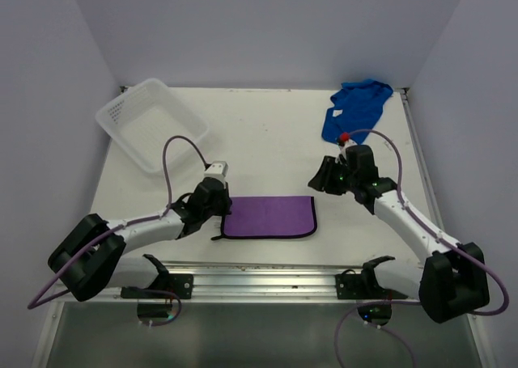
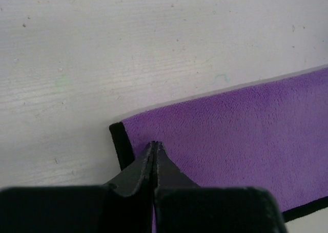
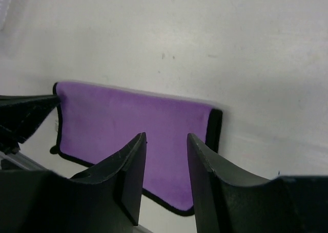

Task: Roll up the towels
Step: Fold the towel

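Note:
A purple towel (image 1: 271,217) with black edging lies flat in a folded strip near the front middle of the table. My left gripper (image 1: 224,214) is shut, its tips (image 2: 155,143) resting over the strip's left end (image 2: 246,125), just inside the black edge; nothing shows pinched between them. My right gripper (image 1: 320,178) hangs open and empty above the table, a little behind and to the right of the strip's right end. In the right wrist view the purple towel (image 3: 128,115) shows beyond its spread fingers (image 3: 166,136). The royal blue towel (image 1: 356,107) lies crumpled at the back right.
A white plastic basket (image 1: 150,125) sits tilted at the back left. White walls close the table on three sides. A metal rail (image 1: 259,279) with the arm bases runs along the near edge.

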You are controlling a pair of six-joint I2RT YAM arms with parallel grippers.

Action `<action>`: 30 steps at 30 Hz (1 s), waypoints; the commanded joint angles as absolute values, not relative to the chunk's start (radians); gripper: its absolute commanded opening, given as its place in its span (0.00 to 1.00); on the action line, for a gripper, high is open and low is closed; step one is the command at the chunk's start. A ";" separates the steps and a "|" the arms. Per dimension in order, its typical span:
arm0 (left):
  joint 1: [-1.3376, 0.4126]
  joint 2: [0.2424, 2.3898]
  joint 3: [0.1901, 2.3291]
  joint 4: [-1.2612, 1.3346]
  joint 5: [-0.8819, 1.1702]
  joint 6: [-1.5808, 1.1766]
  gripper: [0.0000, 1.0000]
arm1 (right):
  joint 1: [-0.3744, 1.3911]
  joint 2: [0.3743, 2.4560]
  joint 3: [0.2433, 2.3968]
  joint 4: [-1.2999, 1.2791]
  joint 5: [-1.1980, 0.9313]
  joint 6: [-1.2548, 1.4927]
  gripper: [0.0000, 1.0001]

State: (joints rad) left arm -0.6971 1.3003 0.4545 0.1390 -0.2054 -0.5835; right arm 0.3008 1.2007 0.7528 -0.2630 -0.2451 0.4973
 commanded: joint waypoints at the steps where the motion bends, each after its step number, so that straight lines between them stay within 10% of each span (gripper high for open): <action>1: -0.699 1.252 0.477 0.155 -0.224 -0.589 0.00 | 0.301 1.128 0.648 -0.351 -0.238 0.564 0.41; 13: -0.698 1.115 0.508 0.089 -0.304 -0.549 0.46 | 0.301 0.982 0.446 -0.356 -0.278 0.644 0.46; 20: -0.693 1.078 0.526 0.034 -0.342 -0.566 0.96 | 0.301 1.014 0.373 -0.281 -0.321 0.687 0.47; 30: -0.670 1.057 0.580 -0.069 -0.387 -0.565 1.00 | 0.301 1.026 0.328 -0.204 -0.331 0.739 0.46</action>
State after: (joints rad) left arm -0.6800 1.0782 0.5312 -0.0284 -0.3378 -0.5629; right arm 0.3012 1.0103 0.3378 -0.2630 -0.3080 0.7055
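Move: For the right hand, the folded purple towel's near-right corner lies about 13 cm back, sideways in line with it and some 11 cm below. The towel's far-right corner is only about 1 cm back and 1 cm left, at the same depth. The left hand hovers low over the towel's left end: the far-left corner is about 4 cm ahead and level sideways, the near-left corner some 8 cm back and 3 cm left, both roughly 3 cm down. Down the towel's right side to its near-right corner goes the right hand, some 11 cm back and 10 cm down with a slight drift right, tipping about 20 degrees steeper. Its half-open fingers end low astride the black rim; no touch can be made out. The left hand lifts about 7 cm off the left end, then eases left and slightly forward, tilting up a little as its shut fingers spread wide. ##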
